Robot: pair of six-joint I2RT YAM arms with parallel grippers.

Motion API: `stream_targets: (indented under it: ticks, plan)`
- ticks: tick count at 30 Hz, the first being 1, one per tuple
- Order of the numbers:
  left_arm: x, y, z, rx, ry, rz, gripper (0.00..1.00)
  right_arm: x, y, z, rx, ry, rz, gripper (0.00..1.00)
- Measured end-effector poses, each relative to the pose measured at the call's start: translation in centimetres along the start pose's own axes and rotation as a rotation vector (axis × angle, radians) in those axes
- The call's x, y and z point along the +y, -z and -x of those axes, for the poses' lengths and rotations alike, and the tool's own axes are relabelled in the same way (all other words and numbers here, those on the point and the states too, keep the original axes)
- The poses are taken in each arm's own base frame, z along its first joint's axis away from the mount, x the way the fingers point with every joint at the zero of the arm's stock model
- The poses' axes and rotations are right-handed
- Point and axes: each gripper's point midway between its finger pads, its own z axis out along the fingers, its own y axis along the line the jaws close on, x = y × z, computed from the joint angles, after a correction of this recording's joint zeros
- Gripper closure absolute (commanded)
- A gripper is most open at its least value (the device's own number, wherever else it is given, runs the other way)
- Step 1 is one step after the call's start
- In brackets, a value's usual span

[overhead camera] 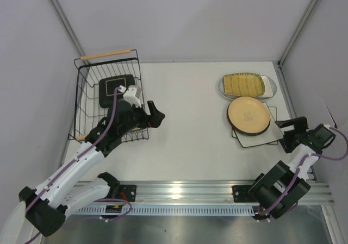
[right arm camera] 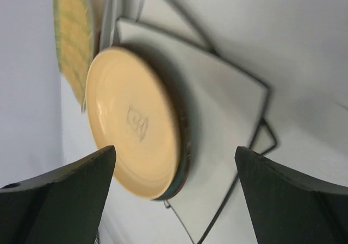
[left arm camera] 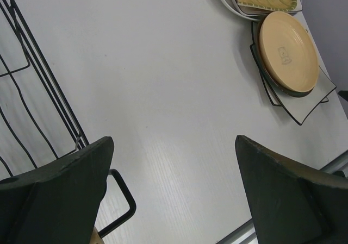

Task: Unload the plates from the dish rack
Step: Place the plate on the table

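The dish rack (overhead camera: 87, 100), a black wire basket with wooden handles, stands at the left; its wires (left arm camera: 32, 92) show in the left wrist view. A dark square plate (overhead camera: 116, 91) lies inside it. My left gripper (overhead camera: 155, 118) (left arm camera: 174, 162) hangs open just right of the rack, over bare table. At the right, a tan round plate (overhead camera: 248, 114) (right arm camera: 130, 119) tops a dark teal plate (right arm camera: 182, 162) and a white square plate (overhead camera: 272, 135) (right arm camera: 223, 124). Behind them a mustard ribbed plate (overhead camera: 247, 84) rests on a round plate (overhead camera: 222, 89). My right gripper (overhead camera: 284, 133) (right arm camera: 174, 168) stands open beside the stack, holding nothing.
Grey walls close the table in at the back and on both sides. A metal rail (overhead camera: 185, 189) runs along the near edge between the arm bases. White tabletop (overhead camera: 185, 108) lies between the rack and the plate stacks.
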Motion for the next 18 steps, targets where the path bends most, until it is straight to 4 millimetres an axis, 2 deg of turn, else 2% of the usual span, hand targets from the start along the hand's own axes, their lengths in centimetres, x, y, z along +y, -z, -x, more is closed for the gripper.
stream_targets:
  ticks: [1, 3, 4, 5, 6, 7, 8, 9, 14, 18]
  plan:
    - [0.0, 0.0, 0.0, -0.001, 0.0, -0.001, 0.01, 1.1, -0.2, -0.7, 0.032, 0.054, 0.02, 0.02]
    - [0.0, 0.1, 0.1, -0.003, -0.001, -0.002, 0.0, 3.1, -0.1, -1.9, 0.071, 0.15, 0.066, 0.11]
    - [0.0, 0.1, 0.1, -0.004, -0.001, -0.003, 0.0, 3.9, 0.2, -2.4, 0.076, 0.188, 0.087, 0.23]
    - [-0.1, 0.2, 0.1, -0.006, -0.002, -0.003, 0.0, 4.5, 0.5, -2.6, 0.071, 0.227, 0.108, 0.28]
    - [-0.1, 0.3, 0.2, -0.007, -0.003, -0.004, 0.0, 5.0, 0.9, -2.9, 0.064, 0.253, 0.124, 0.58]
    - [-0.1, 0.3, 0.2, -0.008, -0.003, -0.003, 0.0, 5.5, 1.3, -3.1, 0.055, 0.29, 0.139, 0.71]
    - [0.0, 0.4, 0.2, -0.011, -0.004, -0.001, 0.0, 5.8, 1.6, -3.3, 0.051, 0.307, 0.152, 0.78]
    - [0.0, 0.5, 0.3, -0.015, -0.004, 0.001, 0.0, 6.1, 1.8, -3.6, 0.053, 0.337, 0.166, 1.0]
    - [0.1, 0.7, 0.4, -0.02, -0.004, 0.003, 0.0, 6.3, 1.5, -6.9, 0.182, 0.409, 0.191, 1.0]
    - [0.1, 0.7, 0.3, -0.018, -0.004, 0.004, 0.0, 5.9, 0.8, -11.7, 0.386, 0.459, 0.208, 1.0]
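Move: The tan round plate lies on its stack about 13 cm to the right hand's left and 6 cm ahead, roughly 7 cm lower. Under it the white square plate reaches out on the hand's side, its middle some 11 cm left and 3 cm ahead; the yellow basket stands about 13 cm farther out than the tan plate and a couple of cm left of it. From the left hand the tan plate is some 35 cm to the right and 3 cm ahead, well below. The right hand, empty and open beside the stack, sweeps about 13 cm to the left towards the near edge of the tan plate, rising some 4 cm over the white square plate's exposed side and then sinking most of that again while still going left. On the way the fingers shut completely on nothing and the wrist swings some 35 degrees counter-clockwise, leaving the closed tips close by the plate's near rim, with no contact to be made out. ##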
